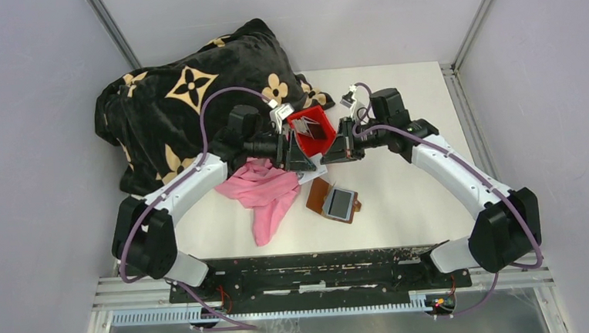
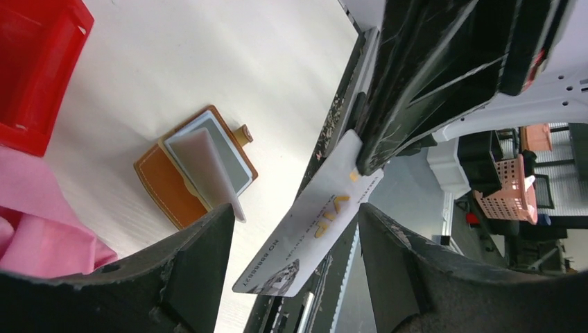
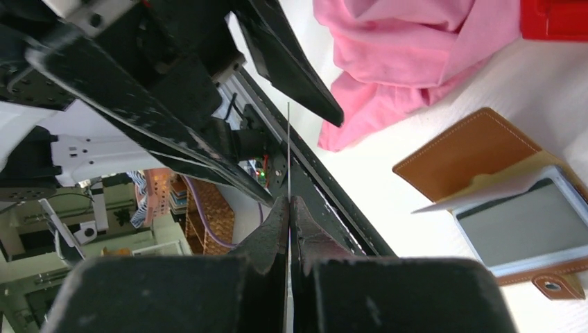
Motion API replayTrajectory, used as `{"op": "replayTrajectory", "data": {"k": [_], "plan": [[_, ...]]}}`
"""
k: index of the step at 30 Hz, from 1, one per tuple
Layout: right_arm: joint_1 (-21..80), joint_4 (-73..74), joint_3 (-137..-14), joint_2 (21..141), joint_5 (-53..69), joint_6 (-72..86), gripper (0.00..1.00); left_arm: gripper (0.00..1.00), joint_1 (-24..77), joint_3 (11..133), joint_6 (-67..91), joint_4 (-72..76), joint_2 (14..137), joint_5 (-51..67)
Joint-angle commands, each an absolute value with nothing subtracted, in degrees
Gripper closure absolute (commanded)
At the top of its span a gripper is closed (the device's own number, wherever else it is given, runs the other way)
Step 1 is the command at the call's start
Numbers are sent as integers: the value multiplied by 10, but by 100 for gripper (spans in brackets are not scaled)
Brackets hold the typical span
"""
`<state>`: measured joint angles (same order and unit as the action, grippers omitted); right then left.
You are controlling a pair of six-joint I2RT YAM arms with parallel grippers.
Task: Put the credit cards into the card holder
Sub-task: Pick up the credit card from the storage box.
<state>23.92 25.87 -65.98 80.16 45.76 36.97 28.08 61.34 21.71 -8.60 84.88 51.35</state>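
Observation:
A white credit card (image 2: 315,229) printed VIP hangs in the air, with my right gripper (image 3: 289,202) shut on its upper end; in the right wrist view it shows edge-on as a thin line (image 3: 288,152). My left gripper (image 2: 295,211) is open, one finger on each side of the card's lower half, neither touching it. The brown card holder (image 1: 334,200) lies open on the table below, a grey card (image 3: 527,222) in its pocket and a pale flap (image 2: 204,166) lifted. In the top view both grippers (image 1: 300,157) (image 1: 342,150) meet above the table's middle.
A red bin (image 1: 310,127) stands just behind the grippers with something dark and grey in it. A pink cloth (image 1: 264,193) lies left of the card holder. A black blanket with tan flowers (image 1: 187,103) covers the back left.

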Motion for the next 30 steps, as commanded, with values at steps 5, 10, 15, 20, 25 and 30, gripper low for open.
{"op": "replayTrajectory", "data": {"k": [5,10,15,20,25,30], "plan": [[229,169,-656,809,519,407,99,31,271,663,162,-139,876,576],[224,153,-647,828,524,407,99,57,262,663,155,-139,888,614],[222,154,-656,852,536,407,99,66,249,644,158,-135,884,634],[220,150,-673,883,552,408,99,70,234,617,221,-61,874,650],[220,132,-677,902,544,419,85,80,234,581,261,7,870,639],[219,128,-670,896,483,417,61,82,234,496,370,168,830,563]]}}
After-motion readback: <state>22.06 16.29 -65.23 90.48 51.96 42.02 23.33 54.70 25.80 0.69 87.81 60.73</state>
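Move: Between the two facing grippers hangs the credit card, still pinched by the right. Its middle is about 3 cm to the right of the left hand and 1 cm back, a little lower. Counted from the right hand, the receiving left gripper is some 6 cm left, 1 cm back and slightly lower; the card holder lies about 11 cm back, 2 cm right, and the red box 7 cm ahead, 2 cm left, both roughly 16 cm below. Closing around the near end of the card, the left fingers take it over in mid-air while that hand eases about 1.5 cm left, then sinks some 2.5 cm. The right hand keeps its pinch as it rises briefly, then goes down and forward, roughly 3 cm each, with a slight shift left; only at the end do its fingers part and let the card go. ##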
